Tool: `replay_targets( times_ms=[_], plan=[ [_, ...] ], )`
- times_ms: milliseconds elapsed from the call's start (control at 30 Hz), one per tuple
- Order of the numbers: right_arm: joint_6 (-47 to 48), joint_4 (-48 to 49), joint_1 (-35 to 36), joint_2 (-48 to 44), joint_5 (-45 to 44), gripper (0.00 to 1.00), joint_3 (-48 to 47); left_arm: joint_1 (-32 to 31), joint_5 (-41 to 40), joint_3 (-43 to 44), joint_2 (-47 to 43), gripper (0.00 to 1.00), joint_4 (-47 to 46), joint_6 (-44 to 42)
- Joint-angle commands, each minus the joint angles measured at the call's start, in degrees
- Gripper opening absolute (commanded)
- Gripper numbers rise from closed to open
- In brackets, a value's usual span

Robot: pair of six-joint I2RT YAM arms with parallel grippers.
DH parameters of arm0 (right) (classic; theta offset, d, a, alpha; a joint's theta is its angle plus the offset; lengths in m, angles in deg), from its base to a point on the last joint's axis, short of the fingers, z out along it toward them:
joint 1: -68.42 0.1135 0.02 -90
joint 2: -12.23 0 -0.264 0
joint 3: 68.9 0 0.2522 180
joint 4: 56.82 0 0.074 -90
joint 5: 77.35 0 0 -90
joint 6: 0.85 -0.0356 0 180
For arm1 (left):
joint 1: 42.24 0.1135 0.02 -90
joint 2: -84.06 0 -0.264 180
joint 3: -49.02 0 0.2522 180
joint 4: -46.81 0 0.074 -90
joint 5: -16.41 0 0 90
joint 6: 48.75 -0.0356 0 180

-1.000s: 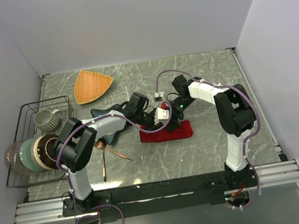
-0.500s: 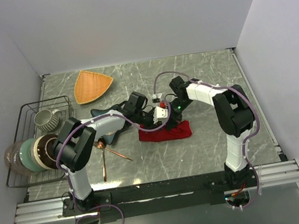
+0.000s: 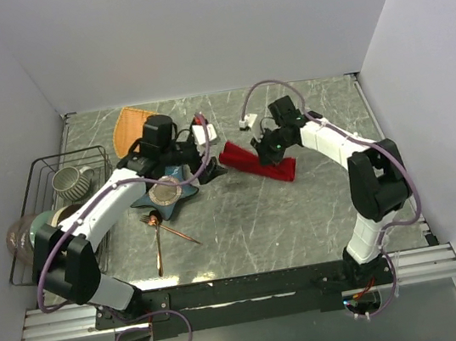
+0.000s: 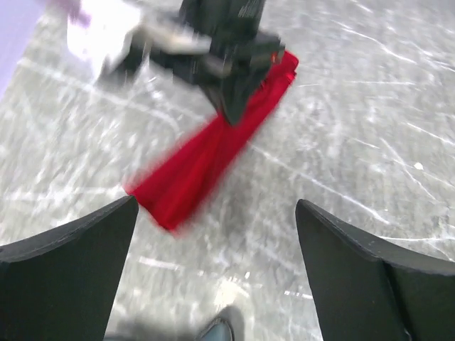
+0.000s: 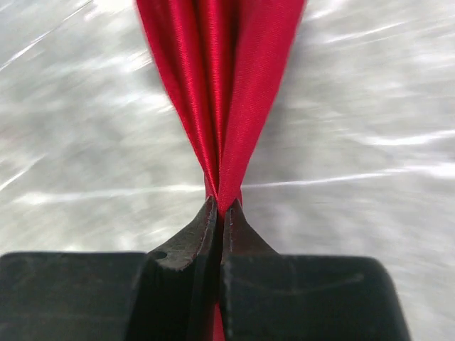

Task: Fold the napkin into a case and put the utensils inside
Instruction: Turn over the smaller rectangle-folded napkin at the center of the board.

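The red napkin (image 3: 243, 158) is a narrow folded strip held slantwise above mid-table. My right gripper (image 3: 267, 147) is shut on its right part. In the right wrist view the pinched cloth (image 5: 220, 71) fans out from the closed tips of the right gripper (image 5: 219, 213). My left gripper (image 3: 213, 167) stands wide open just left of the napkin's near end, holding nothing. The left wrist view has the napkin (image 4: 206, 160) ahead of that open left gripper (image 4: 217, 270), with the right gripper (image 4: 231, 106) at its far end. The copper utensils (image 3: 157, 237) lie on the table at front left.
A blue star-shaped dish (image 3: 163, 197) sits under the left wrist. An orange triangular plate (image 3: 127, 125) lies behind it, partly hidden by the arm. At the left edge, a wire rack (image 3: 39, 173) holds a mug (image 3: 71, 181) and bowls (image 3: 49, 236).
The left gripper opened, let go of the napkin and moved up, slightly left and toward the back. The right gripper shut on the napkin and swung it toward the back, now slanted.
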Motion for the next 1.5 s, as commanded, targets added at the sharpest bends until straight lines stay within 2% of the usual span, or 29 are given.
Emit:
replay_targets(
  times_ms=[0, 100, 267, 500, 633, 867, 1000, 1133, 1300, 1467],
  plan=[
    [-2.1, 18.5, -0.3, -4.8, -10.6, 0.0, 2.1, 3.8, -3.1, 1.2, -1.4, 0.99, 4.1, 5.2],
    [-0.5, 27.2, 1.4, -4.3, -18.6, 0.0, 4.4, 5.5, -6.2, 0.5, -2.8, 0.99, 3.8, 7.9],
    [8.0, 42.7, 7.2, -3.5, -33.4, 0.0, 13.6, 8.1, -11.7, 0.6, -3.2, 0.99, 5.4, 12.3],
    [13.5, 58.4, 12.6, -4.9, -42.9, 0.0, 25.0, 12.2, -15.8, -1.3, -5.2, 0.99, 6.3, 15.8],
    [15.6, 62.2, 16.2, -6.4, -45.9, 0.0, 31.4, 12.7, -16.2, -3.4, -6.7, 0.99, 5.8, 15.6],
    [17.0, 65.0, 21.5, -5.7, -49.1, 0.01, 36.1, 13.0, -16.0, -7.2, -8.0, 0.99, 5.0, 16.8],
    [15.5, 60.4, 23.3, -6.5, -48.7, 0.12, 35.9, 13.0, -16.1, -7.6, -9.2, 0.99, 5.6, 16.6],
    [14.2, 54.8, 25.1, -8.5, -47.6, 0.39, 34.8, 13.1, -17.3, -7.9, -9.7, 0.99, 5.2, 16.7],
    [12.2, 47.9, 26.3, -10.4, -45.4, 0.46, 33.0, 13.3, -18.0, -7.6, -9.9, 0.99, 5.1, 17.4],
    [9.6, 40.7, 26.8, -14.7, -41.1, 0.71, 31.5, 13.7, -17.6, -6.5, -10.1, 0.99, 6.3, 18.3]
  ],
)
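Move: The napkin strip is already pinched in my right hand, its middle about 2 cm left of and 2 cm below the fingertips. The patch of board where it goes down is some 3 cm back, 4 cm left and 5 cm below. The star dish stands about 29 cm left of that hand and 4 cm back. From my left hand, the napkin is about 10 cm right, 2 cm ahead and 16 cm below; the basket is 23 cm left and 17 cm ahead. I swing the pinched napkin forward about 7 cm, rising slightly, then draw it back some 10 cm and down to the board while my right wrist turns roughly 50 degrees, bringing the left-and-down-pointing fingers round to point more forward. There they open over half-way, letting it go as I ease back and left. My left hand, still wide open, withdraws some 12 cm left, turning counter-clockwise and sinking a little, to over the star dish. ##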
